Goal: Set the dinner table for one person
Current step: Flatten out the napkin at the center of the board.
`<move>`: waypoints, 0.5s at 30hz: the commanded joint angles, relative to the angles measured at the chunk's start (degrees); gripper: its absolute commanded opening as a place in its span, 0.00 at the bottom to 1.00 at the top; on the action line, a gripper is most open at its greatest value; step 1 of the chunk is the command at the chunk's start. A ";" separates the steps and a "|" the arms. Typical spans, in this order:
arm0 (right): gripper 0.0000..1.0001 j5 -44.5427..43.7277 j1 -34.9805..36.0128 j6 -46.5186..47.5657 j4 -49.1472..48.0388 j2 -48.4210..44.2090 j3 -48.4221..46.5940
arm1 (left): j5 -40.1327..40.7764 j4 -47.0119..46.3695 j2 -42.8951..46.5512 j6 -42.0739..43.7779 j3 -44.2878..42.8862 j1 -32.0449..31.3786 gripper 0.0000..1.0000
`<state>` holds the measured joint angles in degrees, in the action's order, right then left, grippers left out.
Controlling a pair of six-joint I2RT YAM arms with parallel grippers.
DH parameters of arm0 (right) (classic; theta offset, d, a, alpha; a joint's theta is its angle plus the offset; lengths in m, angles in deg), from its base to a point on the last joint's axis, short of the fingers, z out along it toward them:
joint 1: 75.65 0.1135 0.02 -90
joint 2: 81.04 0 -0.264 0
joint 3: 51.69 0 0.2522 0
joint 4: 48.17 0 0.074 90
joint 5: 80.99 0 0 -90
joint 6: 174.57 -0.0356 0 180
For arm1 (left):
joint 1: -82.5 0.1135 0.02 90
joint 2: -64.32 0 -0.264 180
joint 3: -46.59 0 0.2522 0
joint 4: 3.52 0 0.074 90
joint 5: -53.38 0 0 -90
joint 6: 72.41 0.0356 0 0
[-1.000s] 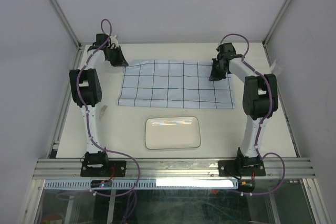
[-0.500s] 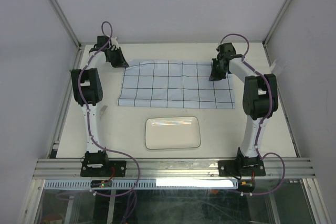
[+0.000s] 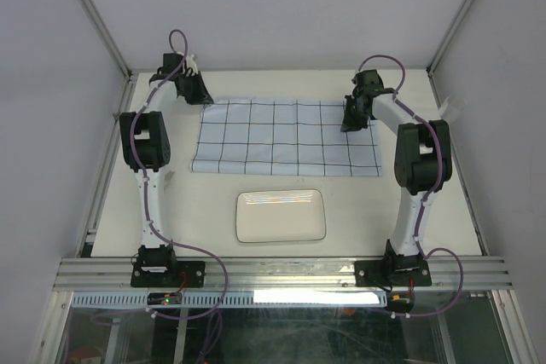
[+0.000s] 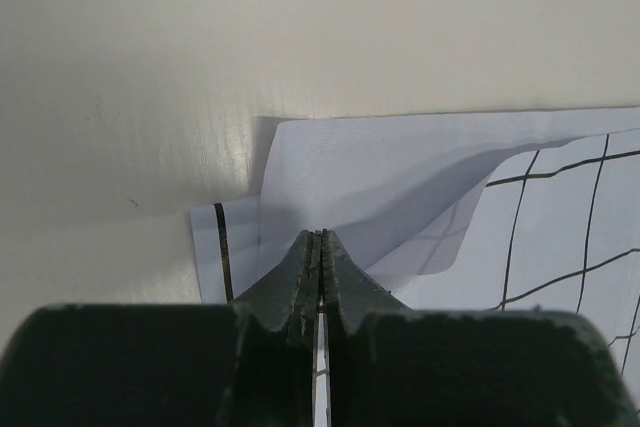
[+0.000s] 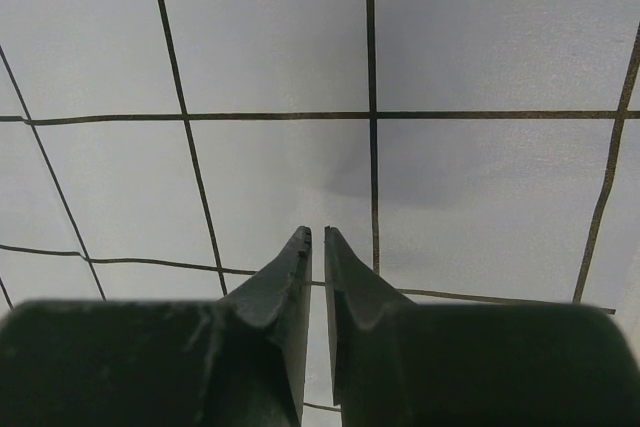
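Note:
A pale-blue cloth (image 3: 286, 135) with dark grid lines lies spread across the far half of the dinner table (image 3: 196, 202). My left gripper (image 3: 202, 98) is at the cloth's far left corner and is shut on it. In the left wrist view the gripper (image 4: 320, 234) pinches the cloth (image 4: 400, 177), whose corner is lifted and folded over the cream tabletop (image 4: 200, 47). My right gripper (image 3: 348, 123) hovers over the cloth's far right part. Its tips (image 5: 317, 232) stand a narrow slit apart over flat cloth (image 5: 270, 47), with nothing between them.
A white rectangular plate (image 3: 281, 216) sits on the table nearer to me than the cloth, between the two arms. Aluminium rails (image 3: 281, 272) run along the near edge, and grey walls enclose the table on three sides.
My left arm has shifted slightly away and to the right, drawing the cloth's far left corner with it. The right arm has not moved.

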<state>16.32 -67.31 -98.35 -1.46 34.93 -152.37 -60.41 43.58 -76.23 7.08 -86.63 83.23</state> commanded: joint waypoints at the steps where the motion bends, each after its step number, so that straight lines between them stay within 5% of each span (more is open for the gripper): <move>1: 0.13 -0.96 -0.27 0.53 -0.62 -0.89 -2.96 | 1.48 -0.17 6.13 -0.53 -2.30 -0.38 0.03; 3: 0.13 -0.98 -0.32 0.55 -0.46 -0.98 -2.99 | 2.18 0.57 7.30 -0.31 -2.52 -0.39 0.11; 7: 0.13 -0.98 -0.33 0.46 -0.35 -1.51 -2.82 | 4.47 1.52 9.53 0.30 -3.40 -0.40 0.45; 10: 0.13 -1.22 -0.34 0.68 -0.22 -1.79 -2.78 | 6.30 3.34 10.76 0.79 -5.55 -0.38 0.49; 15: 0.13 -1.91 -0.33 1.09 0.05 -1.97 -2.73 | 9.51 4.33 14.60 0.35 -8.15 -0.46 0.76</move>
<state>15.69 -67.31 -98.33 -1.05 34.93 -152.65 -54.40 48.00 -70.02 7.24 -90.48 83.21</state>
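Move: The napkin's far-left corner lies just under my left fingertips, about 2 cm ahead, 1 cm to the left and 3 cm down; a turned-up flap of cloth lies at them. The near-left corner is roughly 27 cm straight back, the napkin's middle about 13 cm back and 31 cm right, and the white tray some 40 cm back and 28 cm right. From my right hand that far-left corner is about 14 cm ahead and 51 cm left. I let go of the napkin's far-left corner: my left fingers, shut until now, spread to about two thirds open while the hand hardly shifts at first. Then I lift it faster and faster, about 7 cm up and nearly 2 cm to my left, away from the cloth, the wrist tilting slightly so that the fingers point a little farther forward. ##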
